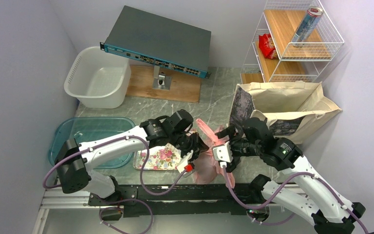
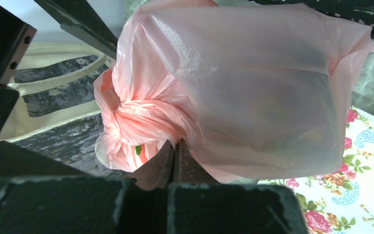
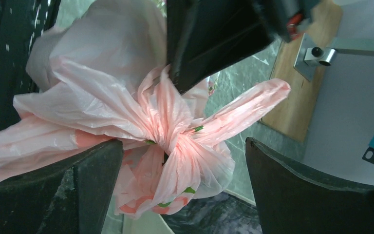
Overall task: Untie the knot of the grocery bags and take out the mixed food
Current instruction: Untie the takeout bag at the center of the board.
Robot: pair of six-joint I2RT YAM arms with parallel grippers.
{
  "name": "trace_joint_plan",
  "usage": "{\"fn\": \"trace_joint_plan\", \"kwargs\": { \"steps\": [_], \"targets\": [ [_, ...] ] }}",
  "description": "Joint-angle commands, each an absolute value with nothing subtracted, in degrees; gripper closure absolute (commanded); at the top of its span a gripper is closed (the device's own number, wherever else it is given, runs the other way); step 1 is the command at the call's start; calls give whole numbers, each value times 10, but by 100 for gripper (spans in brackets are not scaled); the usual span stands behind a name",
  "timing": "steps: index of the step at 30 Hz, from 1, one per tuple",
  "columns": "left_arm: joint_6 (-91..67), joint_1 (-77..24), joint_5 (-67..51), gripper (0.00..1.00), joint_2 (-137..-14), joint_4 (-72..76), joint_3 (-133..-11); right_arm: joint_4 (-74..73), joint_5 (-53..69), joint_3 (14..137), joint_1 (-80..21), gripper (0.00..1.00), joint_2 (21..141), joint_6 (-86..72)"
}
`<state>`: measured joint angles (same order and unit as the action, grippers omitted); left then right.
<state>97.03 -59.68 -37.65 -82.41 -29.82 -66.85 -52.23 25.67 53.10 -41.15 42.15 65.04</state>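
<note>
The pink bag (image 1: pixel 205 165) hangs between my two grippers above the table's front edge. In the left wrist view, my left gripper (image 2: pixel 175 144) is shut, its tips pinching a fold of the pink plastic (image 2: pixel 253 87) right beside the knot (image 2: pixel 136 113). My right gripper (image 3: pixel 181 146) stands open with the knot (image 3: pixel 171 137) between its fingers (image 3: pixel 78 187), touching neither. From above, the left gripper (image 1: pixel 197 146) and right gripper (image 1: pixel 222 146) face each other. The beige canvas tote (image 1: pixel 285 105) stands behind the right arm. The mixed food is hidden inside the bags.
A floral tray (image 1: pixel 157 160) lies under the left gripper, with a teal tray (image 1: pixel 90 134) to its left. A white basin (image 1: pixel 97 78) and a network switch (image 1: pixel 158 41) on a wooden board sit at the back. The wire shelf (image 1: pixel 292 53) holds a can (image 1: pixel 308 24) and a red packet (image 1: pixel 267 46).
</note>
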Motion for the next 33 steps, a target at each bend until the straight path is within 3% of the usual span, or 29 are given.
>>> {"fn": "trace_joint_plan", "kwargs": {
  "steps": [1,4,15,20,24,25,28,33],
  "targets": [
    [1030,-586,-395,100,-819,-301,-691,-573,225,523,-415,9,423,756],
    [1039,-575,-404,100,-810,-280,-684,-561,201,487,-415,23,413,760],
    [1068,-545,-406,100,-775,-279,-659,-583,127,517,-414,100,420,663],
    [998,-525,-397,100,-765,-264,-648,-562,120,556,-414,100,415,535],
    [801,-524,-396,52,-749,-232,-663,-529,145,566,-414,100,418,434],
    [753,-523,-403,45,-747,-239,-681,-521,152,563,-414,100,417,418],
    [580,-524,-418,41,-742,-233,-723,-492,173,540,-415,100,406,377],
    [294,-523,-454,46,-745,-185,-739,-441,187,489,-414,100,380,325]
  ]
}}
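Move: The right hand is wide open with its fingers astride the bag's knot, which lies about 4 cm below it, 1 cm ahead and 1 cm to its right; the bag's full body is some 7 cm back, 3 cm left and 9 cm lower than this hand, the tote bag 12 cm ahead and 26 cm right. From the left hand, shut on the plastic beside the knot, the knot is level fore and aft, about 4 cm right and 2 cm lower. While the left hand keeps its pinch beside the knot and eases forward and up, the right hand dips about 4 cm onto the knot, going a little right and forward, shuts from wide open on the plastic there, then comes up some 3 cm and draws slightly back, turning clockwise about 20 degrees. Only once the right has closed does the left open to just over half, let go of the plastic and rise clear, ending about 8 cm higher and 4 cm farther forward with its wrist swung counter-clockwise. ##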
